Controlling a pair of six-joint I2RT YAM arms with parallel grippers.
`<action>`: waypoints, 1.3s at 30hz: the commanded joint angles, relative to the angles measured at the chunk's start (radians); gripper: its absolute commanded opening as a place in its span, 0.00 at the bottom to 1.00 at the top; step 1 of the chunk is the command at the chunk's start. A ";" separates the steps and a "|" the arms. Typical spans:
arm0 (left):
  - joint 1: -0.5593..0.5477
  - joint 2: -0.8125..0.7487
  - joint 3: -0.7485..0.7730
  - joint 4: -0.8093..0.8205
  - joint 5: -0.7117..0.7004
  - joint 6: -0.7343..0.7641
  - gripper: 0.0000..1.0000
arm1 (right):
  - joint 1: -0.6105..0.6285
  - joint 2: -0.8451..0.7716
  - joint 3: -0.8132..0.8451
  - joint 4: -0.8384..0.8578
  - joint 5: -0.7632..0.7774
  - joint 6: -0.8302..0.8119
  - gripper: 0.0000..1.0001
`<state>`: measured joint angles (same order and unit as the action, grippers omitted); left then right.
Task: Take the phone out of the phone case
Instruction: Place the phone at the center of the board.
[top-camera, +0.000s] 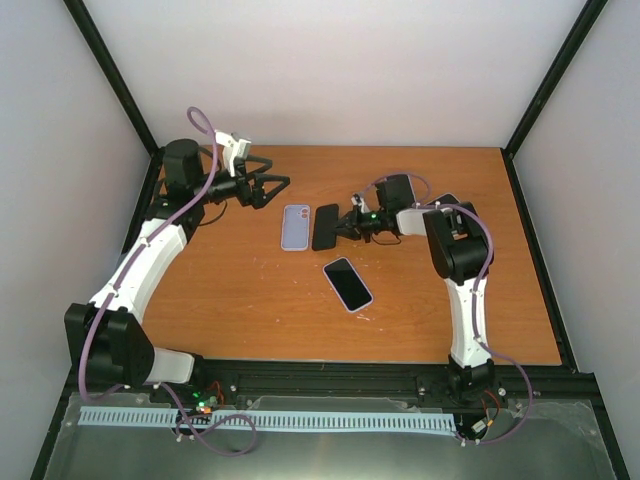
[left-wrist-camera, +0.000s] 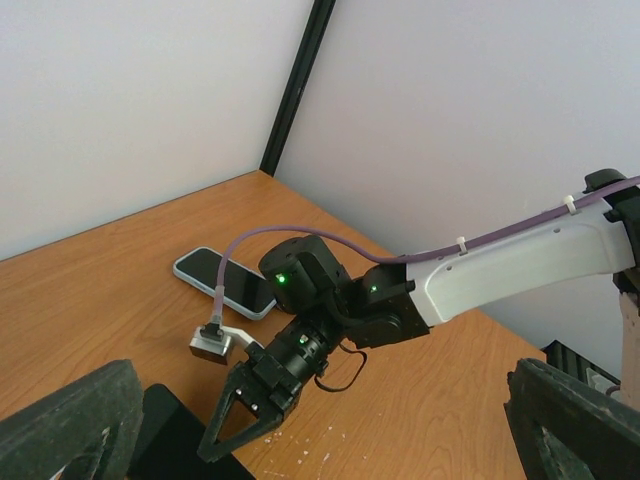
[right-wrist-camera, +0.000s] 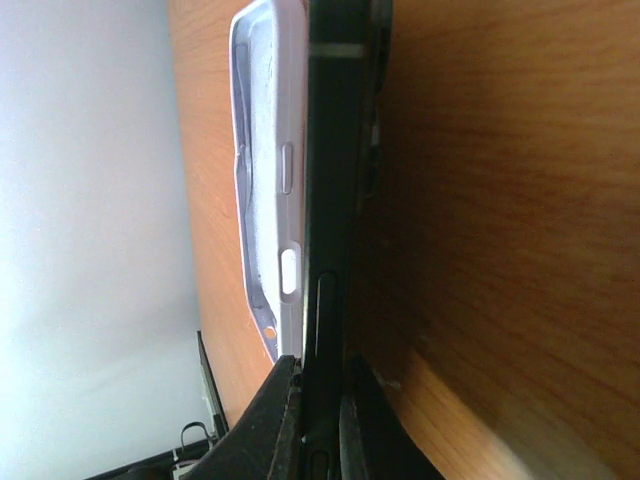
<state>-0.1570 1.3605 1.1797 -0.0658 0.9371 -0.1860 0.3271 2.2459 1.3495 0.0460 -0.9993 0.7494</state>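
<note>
A pale lilac phone case lies on the wooden table with its hollow side up and nothing in it. Right beside it is a black phone, and my right gripper is shut on the middle of its right long edge. The right wrist view shows that phone edge-on, pinched at my right gripper, with the case alongside it. My left gripper hangs open over the back left of the table, apart from both. In the left wrist view its fingers frame the right arm and the phone.
A second phone, screen up in a light case, lies nearer the front of the table, and the cased phone in the left wrist view is another one, behind the right arm. Black frame posts and white walls enclose the table.
</note>
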 joint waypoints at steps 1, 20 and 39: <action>0.008 0.006 0.000 0.036 0.020 -0.010 1.00 | -0.036 -0.007 -0.013 0.017 0.020 -0.012 0.03; 0.008 0.021 -0.005 0.051 0.028 -0.021 1.00 | -0.040 0.027 0.095 -0.206 0.062 -0.154 0.16; 0.008 -0.001 -0.020 0.054 0.014 -0.024 1.00 | -0.039 -0.135 0.081 -0.351 0.244 -0.272 0.88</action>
<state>-0.1570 1.3739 1.1645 -0.0399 0.9497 -0.2016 0.2913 2.1838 1.4281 -0.2287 -0.8627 0.5449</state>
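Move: The right gripper still holds the phone by its right long edge. Its resting place at the board's center has its middle about 3 cm left of this hand, level with it and some 2 cm lower. The empty phone case lies about 12 cm to the left; the nearer phone lies roughly 16 cm back, almost straight behind. From the left hand, the resting place is some 17 cm right, 7 cm ahead and 32 cm down. Draw the right gripper, phone still pinched, about 1.5 cm right and 1 cm forward, away from the empty case, and pause. Then ease it down about 1 cm as the fingers begin to open and let go of the phone's edge. Spread them nearly wide while lifting some 2 cm off, still easing right, the fingers dipping up to 10 degrees. ##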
